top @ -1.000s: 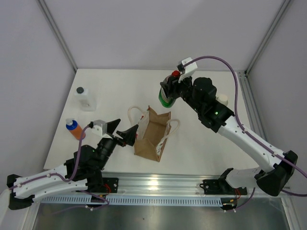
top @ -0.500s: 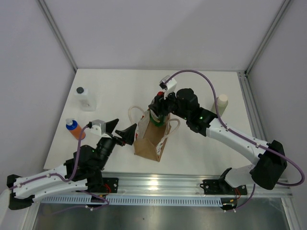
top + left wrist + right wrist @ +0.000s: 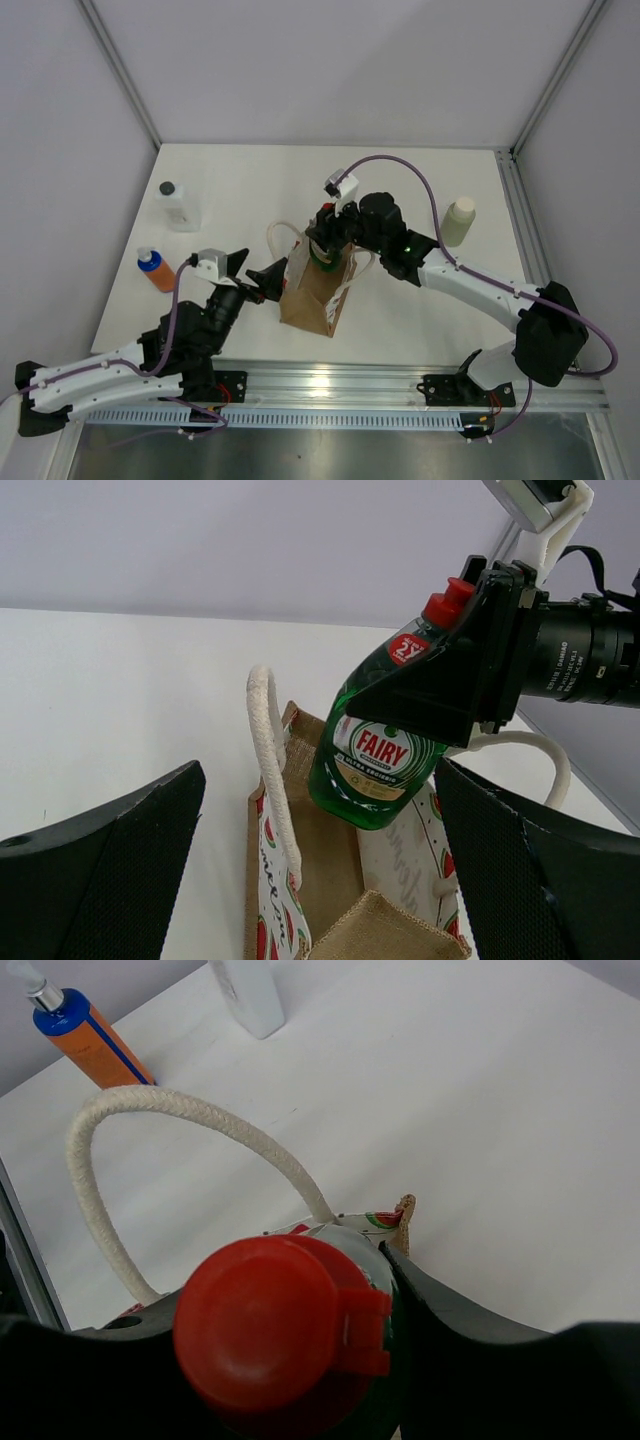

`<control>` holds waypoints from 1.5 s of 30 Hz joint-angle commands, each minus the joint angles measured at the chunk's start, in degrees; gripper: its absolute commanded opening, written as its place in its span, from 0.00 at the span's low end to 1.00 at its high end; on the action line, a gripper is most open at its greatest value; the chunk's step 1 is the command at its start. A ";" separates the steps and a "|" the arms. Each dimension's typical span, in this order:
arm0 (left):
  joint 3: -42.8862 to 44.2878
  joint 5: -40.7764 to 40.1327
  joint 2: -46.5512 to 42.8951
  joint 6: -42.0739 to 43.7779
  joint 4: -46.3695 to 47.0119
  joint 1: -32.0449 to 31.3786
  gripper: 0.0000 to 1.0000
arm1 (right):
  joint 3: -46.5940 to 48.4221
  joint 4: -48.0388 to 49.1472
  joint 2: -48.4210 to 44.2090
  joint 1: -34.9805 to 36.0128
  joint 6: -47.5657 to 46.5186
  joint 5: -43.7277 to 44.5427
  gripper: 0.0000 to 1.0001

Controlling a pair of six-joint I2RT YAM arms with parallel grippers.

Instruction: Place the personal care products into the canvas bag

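Observation:
The brown canvas bag (image 3: 316,290) stands open mid-table, its cream handles up; it also shows in the left wrist view (image 3: 335,875). My right gripper (image 3: 328,240) is shut on the dark green bottle with the red cap (image 3: 378,755) and holds it just above the bag's mouth, bottom end at the rim. The red cap (image 3: 265,1325) fills the right wrist view between the fingers. My left gripper (image 3: 256,269) is open, its fingers (image 3: 100,870) wide apart to the left of the bag. The clear bottle (image 3: 178,205), the orange bottle (image 3: 156,270) and the olive-green bottle (image 3: 458,221) stand on the table.
The table's left edge runs close to the orange bottle (image 3: 88,1042) and the clear bottle (image 3: 247,995). A cream rope handle (image 3: 180,1110) arcs up beside the held bottle. Grey walls close in the back and sides. The arm bases sit on a metal rail (image 3: 330,385) at the near edge.
My right arm has carried the red-capped bottle from the back right leftward and down to over the bag's mouth. The left arm has barely moved.

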 commanded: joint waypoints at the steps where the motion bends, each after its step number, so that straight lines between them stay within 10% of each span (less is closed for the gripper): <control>1: -0.19 -2.13 1.34 0.88 2.68 -0.27 0.99 | 1.73 12.80 -0.39 0.30 -1.35 -0.96 0.00; 19: -0.36 -3.45 2.84 0.89 3.47 -0.10 0.99 | -2.32 19.40 6.55 0.48 -7.68 5.02 0.06; 45: -0.45 -3.01 1.52 0.45 3.30 -0.10 0.99 | -3.20 19.66 12.27 2.15 -8.74 10.82 0.41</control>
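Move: The right hand already grips the Fairy bottle above the canvas bag, whose middle is about 15 cm below, 3 cm back and 2 cm left of that hand. The bag's left handle arches some 8 cm to the hand's left, level in reach and about 4 cm lower. The pale bottle stands about 34 cm right and 14 cm farther out. From the idle left hand, the bag lies about 8 cm ahead, 11 cm right and 18 cm below. Keeping its pinch on the Fairy bottle, the right hand lowers it bottom first between the handles into the far end of the bag, about 8 cm down. Along the way it drifts some 3 to 4 cm forward while the fingers tip another 10 degrees or so downward; the sinking is nearly done before the last bit of forward travel. ##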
